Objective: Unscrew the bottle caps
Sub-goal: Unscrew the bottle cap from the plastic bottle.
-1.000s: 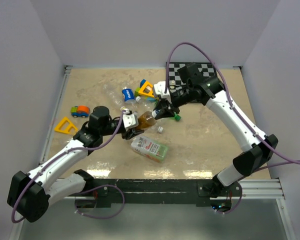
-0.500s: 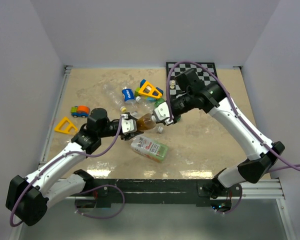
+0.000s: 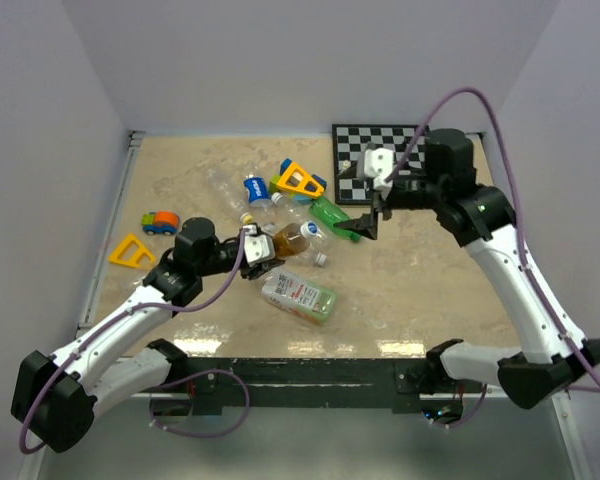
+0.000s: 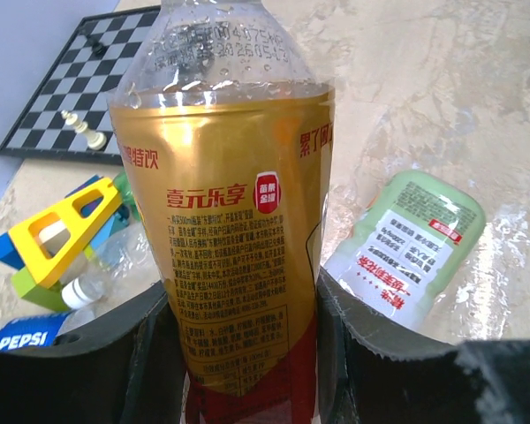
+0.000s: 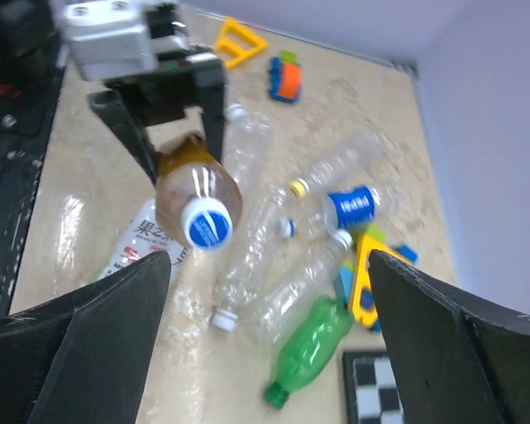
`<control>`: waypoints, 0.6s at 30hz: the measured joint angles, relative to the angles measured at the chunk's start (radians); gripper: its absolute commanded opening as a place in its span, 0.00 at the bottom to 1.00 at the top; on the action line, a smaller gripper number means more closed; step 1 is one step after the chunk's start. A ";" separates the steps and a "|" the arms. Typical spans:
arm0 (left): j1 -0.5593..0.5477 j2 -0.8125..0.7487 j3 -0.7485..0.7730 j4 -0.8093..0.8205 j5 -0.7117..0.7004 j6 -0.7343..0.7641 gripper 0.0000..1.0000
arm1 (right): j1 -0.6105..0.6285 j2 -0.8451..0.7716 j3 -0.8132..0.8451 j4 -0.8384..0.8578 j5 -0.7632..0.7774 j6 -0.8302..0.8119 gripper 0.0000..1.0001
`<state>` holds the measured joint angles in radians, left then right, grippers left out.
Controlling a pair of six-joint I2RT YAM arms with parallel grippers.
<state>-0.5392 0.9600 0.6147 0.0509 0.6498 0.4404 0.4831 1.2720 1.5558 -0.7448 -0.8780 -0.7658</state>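
My left gripper [image 3: 252,252] [image 4: 247,353] is shut on the lower body of an amber drink bottle [image 3: 291,240] [image 4: 234,203], which it holds off the table. That bottle's blue-and-white cap [image 5: 205,223] sits on its neck and faces the right wrist camera. My right gripper [image 3: 368,228] [image 5: 269,258] stands open and empty, up and to the right of that cap, apart from it. A green bottle [image 3: 332,215] [image 5: 316,344] with a green cap [image 5: 274,395] lies below the right gripper. A white cap [image 3: 321,258] [image 5: 223,320] ends a clear bottle on the table.
A pale green-labelled bottle [image 3: 298,297] [image 4: 406,247] lies near the front. A Pepsi bottle [image 3: 258,190] [image 5: 352,206] and other clear bottles lie behind. A yellow triangle toy [image 3: 298,180], a toy car [image 3: 160,222] and a chessboard [image 3: 380,150] are nearby.
My right gripper has opened and drawn back to the right, away from the amber bottle's neck. The left gripper keeps its hold on the bottle.
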 measured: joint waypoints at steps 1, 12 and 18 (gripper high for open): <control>0.000 -0.001 0.000 0.000 -0.015 -0.006 0.00 | -0.041 -0.037 -0.043 0.053 0.000 0.071 0.98; 0.000 0.026 0.078 -0.009 -0.216 -0.025 0.00 | -0.177 -0.048 -0.225 0.265 -0.056 0.365 0.98; -0.001 0.084 0.146 -0.022 -0.325 0.029 0.00 | -0.177 0.006 -0.224 0.274 -0.127 0.360 0.98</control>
<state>-0.5400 1.0435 0.7609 0.0292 0.3248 0.4694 0.3065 1.2785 1.3323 -0.4713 -1.0046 -0.4053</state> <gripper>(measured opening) 0.530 0.982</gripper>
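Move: The brown drink bottle stands in the left hand's grip, its blue cap about 8 cm to the right and 9 cm above, roughly level forward. From the open right hand that cap lies about 9 cm left, 1 cm back and 10 cm below. The clear bottle lies some 16 cm ahead of the left hand, 5 cm right and 18 cm below; the green bottle is about 21 cm ahead of the right hand, 2 cm left and 35 cm below. Forward by about 7 cm, a little left and up, the left hand carries the brown bottle over the clear bottles in a steady grip, turning some 15 degrees counter-clockwise. The right hand, free of the cap, swings about 4 cm right while going forward, then sinks some 4 cm towards the cap's height, rolling nearly 20 degrees, fingers still wide open. ##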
